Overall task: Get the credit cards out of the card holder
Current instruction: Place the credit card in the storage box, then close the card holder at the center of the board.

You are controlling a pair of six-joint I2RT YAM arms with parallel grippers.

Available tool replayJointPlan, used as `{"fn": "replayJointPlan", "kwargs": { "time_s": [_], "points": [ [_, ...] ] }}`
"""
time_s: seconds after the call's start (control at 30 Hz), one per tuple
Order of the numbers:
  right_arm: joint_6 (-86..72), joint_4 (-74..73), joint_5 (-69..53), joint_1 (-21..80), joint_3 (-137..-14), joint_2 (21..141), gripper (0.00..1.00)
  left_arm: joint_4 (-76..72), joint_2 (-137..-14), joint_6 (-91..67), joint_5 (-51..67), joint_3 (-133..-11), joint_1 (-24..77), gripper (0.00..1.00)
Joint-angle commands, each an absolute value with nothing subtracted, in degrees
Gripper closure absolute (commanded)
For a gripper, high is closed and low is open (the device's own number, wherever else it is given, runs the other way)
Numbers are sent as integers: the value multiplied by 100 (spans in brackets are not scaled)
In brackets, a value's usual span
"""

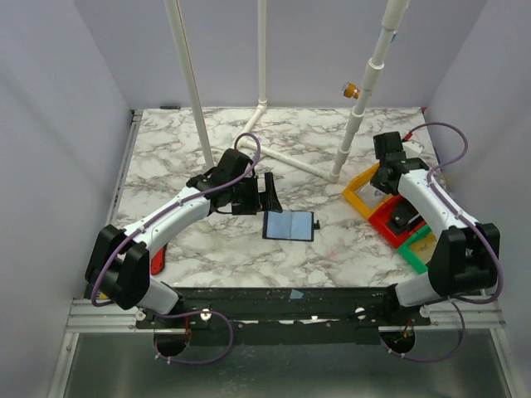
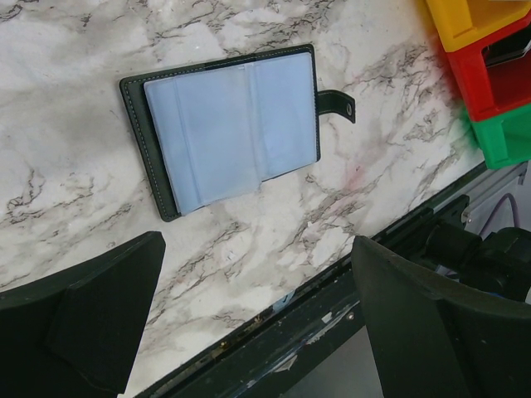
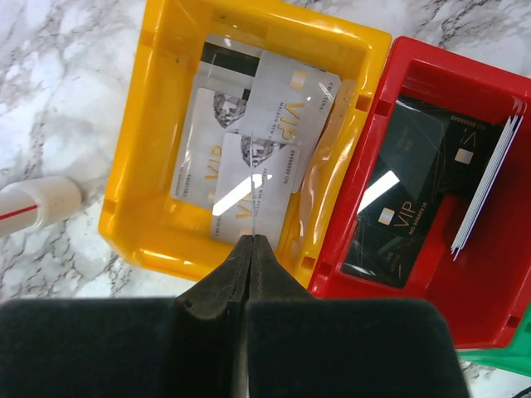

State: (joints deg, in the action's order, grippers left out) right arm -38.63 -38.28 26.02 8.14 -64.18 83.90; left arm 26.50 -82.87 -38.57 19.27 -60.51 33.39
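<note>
The card holder [image 1: 289,225] [image 2: 224,124] lies open and flat on the marble table, black outside with pale blue sleeves inside and its tab pointing right. My left gripper [image 1: 270,192] [image 2: 259,240] hovers just behind it, open, with nothing between its fingers. Over the yellow bin [image 3: 158,224] my right gripper [image 1: 383,178] [image 3: 250,240] is shut on a thin credit card [image 3: 250,191], seen edge-on. Several silver VIP credit cards [image 3: 274,108] lie inside the yellow bin.
A red bin [image 3: 390,274] [image 1: 390,222] next to the yellow one holds black VIP cards [image 3: 406,199] and a stack of white-edged cards [image 3: 489,182]. A green bin [image 1: 419,249] follows. White pipes [image 1: 357,116] rise at the back. A red object [image 1: 158,261] lies by the left arm base.
</note>
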Motion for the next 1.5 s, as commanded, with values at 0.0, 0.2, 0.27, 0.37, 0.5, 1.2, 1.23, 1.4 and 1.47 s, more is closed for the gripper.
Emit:
{"fn": "replayJointPlan", "kwargs": {
  "time_s": [0.0,0.2,0.27,0.37,0.5,1.2,1.23,1.4,1.47],
  "points": [
    [-3807,-3899,3061,782,-6579,8579,99,2562,-8154,-3779,2063,-6003,3356,2],
    [-3812,-3810,3028,782,-6488,8657,94,2561,-8154,-3779,2050,-5990,3351,1],
    [-3790,-3802,3019,782,-6469,8674,89,2563,-8165,-3779,2050,-5986,3355,2],
    [-3774,-3771,3006,782,-6427,8682,84,2560,-8166,-3788,2041,-5968,3350,2],
    [-3754,-3737,2847,782,-6416,8612,76,2566,-8173,-3797,2022,-5968,3349,2],
    [-3625,-3505,975,1006,-5896,7566,30,2457,-8327,-3968,1868,-5829,3350,2],
    [-3659,-3457,923,1110,-5823,7538,30,2446,-8335,-3981,1848,-5814,3349,2],
    [-3919,-3278,958,1912,-5562,7614,30,2372,-8471,-4034,1763,-5725,3357,1],
    [-4033,-3201,1008,2284,-5513,7691,30,2329,-8544,-4060,1739,-5689,3349,3]
  ]
}}
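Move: The right hand holds a card edge-on over the yellow storage box, whose middle lies about 3 cm ahead, 2 cm to the right and some 6 cm below. The red box sits about 5 cm back and 10 cm right of the hand; the white pipe's foot is around 8 cm ahead and 12 cm left, and the open card holder some 8 cm back and 27 cm left. From the left hand, the yellow box is roughly 35 cm right, 8 cm ahead and 8 cm lower. The right hand sinks about 1 cm into place over the yellow box and stops there, its shut fingers opening to roughly two thirds to let go of the card. Still opening, it lifts some 3.5 cm, then swings left and somewhat back towards the open card holder, ending about 9 cm left of its start, sinking again and turning about 20 degrees counter-clockwise, fingers open. ##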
